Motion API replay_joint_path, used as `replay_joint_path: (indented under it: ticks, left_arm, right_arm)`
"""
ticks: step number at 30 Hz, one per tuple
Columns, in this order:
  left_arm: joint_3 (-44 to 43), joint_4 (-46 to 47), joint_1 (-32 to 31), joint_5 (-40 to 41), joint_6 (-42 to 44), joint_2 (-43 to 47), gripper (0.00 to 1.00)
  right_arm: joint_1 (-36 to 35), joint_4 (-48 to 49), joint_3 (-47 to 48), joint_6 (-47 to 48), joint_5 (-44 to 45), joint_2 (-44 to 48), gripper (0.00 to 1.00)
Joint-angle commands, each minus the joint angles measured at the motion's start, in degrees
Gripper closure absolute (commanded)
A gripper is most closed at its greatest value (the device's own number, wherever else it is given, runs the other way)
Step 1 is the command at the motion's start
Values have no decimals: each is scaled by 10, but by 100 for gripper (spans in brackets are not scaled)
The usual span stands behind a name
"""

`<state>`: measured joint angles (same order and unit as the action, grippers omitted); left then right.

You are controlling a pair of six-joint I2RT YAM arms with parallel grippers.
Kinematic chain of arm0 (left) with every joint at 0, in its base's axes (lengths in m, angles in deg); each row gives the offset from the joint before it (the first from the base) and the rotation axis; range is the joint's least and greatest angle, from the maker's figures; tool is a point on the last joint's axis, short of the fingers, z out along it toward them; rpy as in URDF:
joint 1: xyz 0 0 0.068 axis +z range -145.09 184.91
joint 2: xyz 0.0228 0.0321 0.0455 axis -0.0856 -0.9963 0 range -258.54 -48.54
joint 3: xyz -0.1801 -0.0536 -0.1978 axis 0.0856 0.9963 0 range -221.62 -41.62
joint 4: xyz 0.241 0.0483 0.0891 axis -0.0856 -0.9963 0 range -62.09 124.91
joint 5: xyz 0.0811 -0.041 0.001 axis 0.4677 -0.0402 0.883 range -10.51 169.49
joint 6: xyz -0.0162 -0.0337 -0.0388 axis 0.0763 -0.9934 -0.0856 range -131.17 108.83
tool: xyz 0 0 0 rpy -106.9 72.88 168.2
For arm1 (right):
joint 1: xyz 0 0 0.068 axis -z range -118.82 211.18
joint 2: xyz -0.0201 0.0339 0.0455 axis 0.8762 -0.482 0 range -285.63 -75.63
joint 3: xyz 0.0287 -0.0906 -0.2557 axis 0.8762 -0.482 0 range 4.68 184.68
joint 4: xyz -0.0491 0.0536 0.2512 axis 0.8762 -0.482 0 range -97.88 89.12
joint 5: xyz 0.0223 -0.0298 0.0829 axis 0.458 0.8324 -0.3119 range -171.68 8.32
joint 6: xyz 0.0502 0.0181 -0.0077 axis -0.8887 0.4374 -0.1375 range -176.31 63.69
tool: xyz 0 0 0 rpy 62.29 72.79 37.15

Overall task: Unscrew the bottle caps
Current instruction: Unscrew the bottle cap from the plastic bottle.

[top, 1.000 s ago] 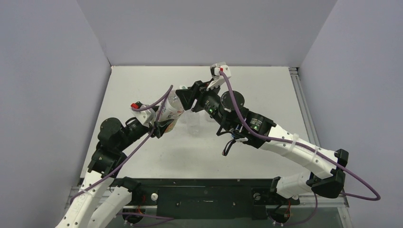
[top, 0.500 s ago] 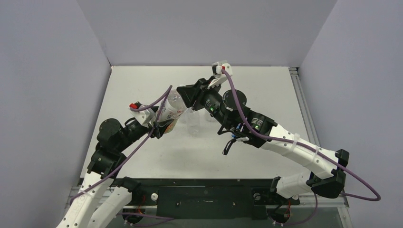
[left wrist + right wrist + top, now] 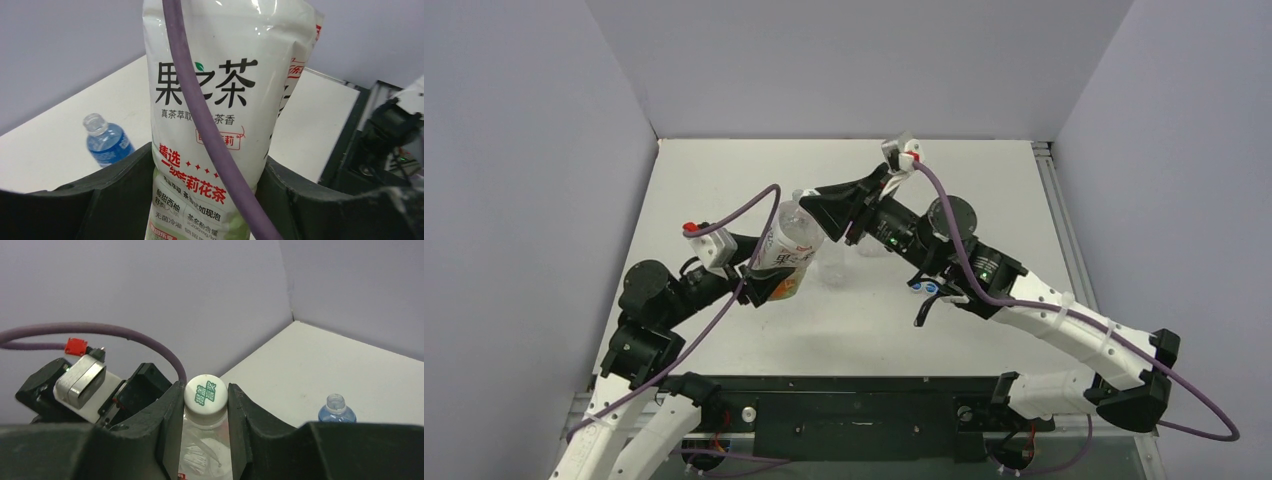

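The wide bottle (image 3: 790,232) with a white, red and green label is held tilted above the table. My left gripper (image 3: 774,282) is shut on its lower body; in the left wrist view the label (image 3: 210,100) fills the space between the black fingers (image 3: 120,175). My right gripper (image 3: 205,399) is shut on the white bottle cap (image 3: 205,391), which bears green characters, one finger on each side. From above, the right gripper (image 3: 812,208) covers the bottle's top. A blue-labelled bottle (image 3: 336,410) stands on the table with a bare neck, also seen as the blue-labelled bottle (image 3: 106,143).
A plain clear bottle (image 3: 832,268) stands on the white table (image 3: 984,190) just right of the held one, close under my right arm. A purple cable (image 3: 210,130) hangs across the label. Grey walls close the table at back and sides.
My right gripper has closed on the white cap and its wrist has turned. The left arm has shifted slightly toward the near side.
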<state>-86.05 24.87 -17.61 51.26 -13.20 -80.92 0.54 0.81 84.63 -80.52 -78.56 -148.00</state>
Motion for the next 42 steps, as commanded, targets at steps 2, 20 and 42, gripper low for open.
replay_joint_path:
  ticks: [2,20,42]
  left_arm:
    - [-20,107,0,-98,-123,28,96]
    - [-34,213,0,-319,-279,-19,96]
    - [-41,93,0,-144,-66,-3,96]
  right_arm:
    - [20,128,-66,44,-168,85,100]
    - [54,212,-86,23,-419,110,100]
    - [62,77,-43,59,-257,134,22]
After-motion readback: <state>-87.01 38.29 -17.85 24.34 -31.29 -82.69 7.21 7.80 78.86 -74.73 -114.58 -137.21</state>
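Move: The white cap is already between the right fingers, right at their hand point. From the left hand, whose fingers hold the bottle's body, the cap lies about 12 cm above, 6 cm to the right and 2 cm ahead. On the table far below the right hand, roughly 36 cm down, an empty clear bottle stands about 15 cm ahead and 1 cm right, and the blue-label bottle some 23 cm ahead and 4 cm left. Cap and bottle are twisted against each other while both hands sweep back about 10-12 cm, rising and drifting right some 4 cm. The right hand, still pinching the cap, turns roughly 35 degrees counter-clockwise with its fingertips tipping up; the left, keeping its grip on the body, turns as far clockwise. The right fingers then open wide and let go of the cap as both hands ease forward 2-3 cm, beginning to turn back. ##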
